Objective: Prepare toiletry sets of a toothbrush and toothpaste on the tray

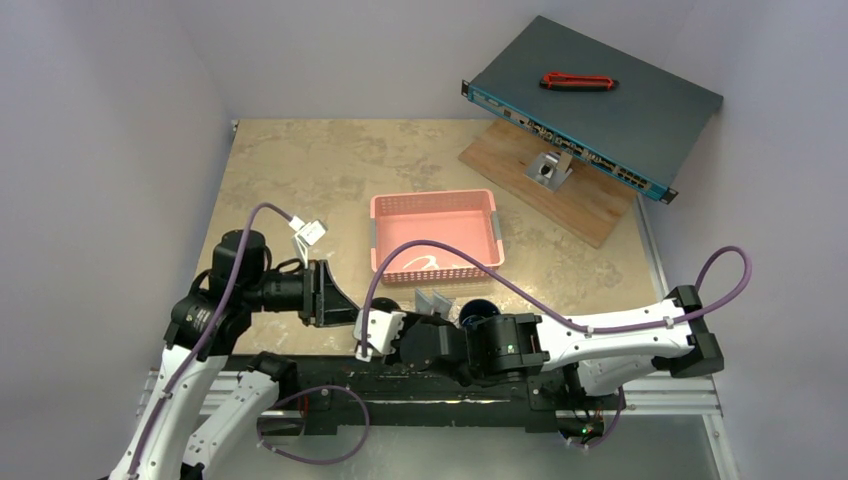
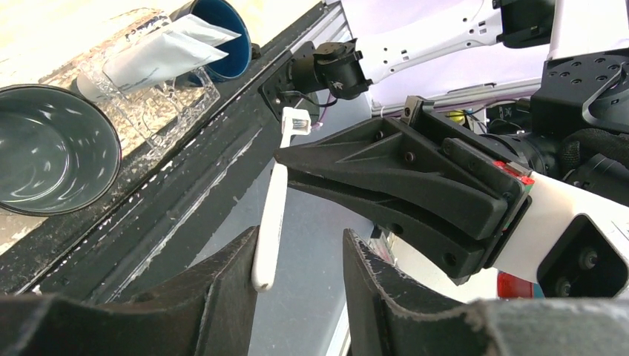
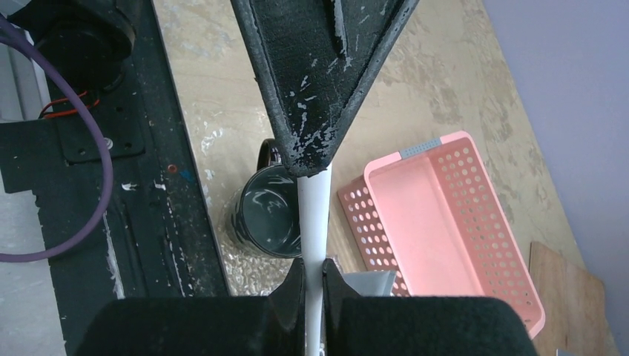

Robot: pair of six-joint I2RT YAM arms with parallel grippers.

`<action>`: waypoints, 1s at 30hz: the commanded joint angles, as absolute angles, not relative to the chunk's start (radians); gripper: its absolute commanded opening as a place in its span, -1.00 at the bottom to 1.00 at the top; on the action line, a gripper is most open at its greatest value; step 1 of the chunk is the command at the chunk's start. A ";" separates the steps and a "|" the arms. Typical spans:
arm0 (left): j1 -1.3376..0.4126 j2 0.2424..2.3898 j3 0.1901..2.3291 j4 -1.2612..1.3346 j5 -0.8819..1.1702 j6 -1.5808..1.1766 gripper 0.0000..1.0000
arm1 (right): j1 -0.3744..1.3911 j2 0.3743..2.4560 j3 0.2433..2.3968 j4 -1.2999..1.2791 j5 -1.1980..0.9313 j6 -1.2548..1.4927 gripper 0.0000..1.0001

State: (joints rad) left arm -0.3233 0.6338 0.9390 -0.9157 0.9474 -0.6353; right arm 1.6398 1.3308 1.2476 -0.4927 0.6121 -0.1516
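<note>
My right gripper (image 3: 313,265) is shut on a white toothbrush (image 3: 313,215) and holds it over the table's near edge. In the left wrist view the toothbrush (image 2: 273,211) stands upright, bristle head up. Its handle end rests against one finger of my left gripper (image 2: 298,239), whose jaws stand apart around it. In the top view the left gripper (image 1: 350,312) and right gripper (image 1: 365,335) meet tip to tip. Grey toothpaste tubes (image 2: 159,52) lean over the clear textured tray (image 2: 174,111). They also show as toothpaste (image 1: 435,300) from above.
Beside the tray stand a dark mug (image 2: 52,159) and a blue mug (image 2: 222,37). A pink slotted basket (image 1: 435,235) sits behind them. Farther back right, a network switch (image 1: 600,100) rests on a wooden board (image 1: 560,185). The black base rail (image 2: 185,193) runs below the grippers.
</note>
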 commanded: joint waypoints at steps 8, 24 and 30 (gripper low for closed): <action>-0.325 0.625 0.942 -0.922 0.977 -0.595 -0.38 | 1.660 1.340 1.293 -0.457 0.644 -0.172 -1.00; -0.325 0.634 0.920 -0.899 0.952 -0.597 -1.00 | 1.666 1.284 1.244 -0.428 0.696 -0.157 -0.69; -0.325 0.642 0.909 -0.876 0.961 -0.601 -1.00 | 1.667 1.209 1.189 -0.412 0.709 -0.116 -0.34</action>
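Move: The toothbrush, pinched near its head by the right hand, runs leftward with its handle end between the left fingers; its middle lies about 5 cm right of the left hand, 4 cm left of the right hand, level with both. The green mug is almost under the left hand, 2 cm right, 1 cm ahead, 18 cm down. From the right hand, the toothpaste tubes stand 5 cm right, 2 cm ahead, some 12 cm down. Almost in place, sinking only about 1 cm, the left hand closes its half-open fingers and pinches the toothbrush's handle end while the right still holds the neck. Only once that grip is shut do the right fingers part, to about a third open, and the right hand begins to ease off to its right and up, about 1 cm. ##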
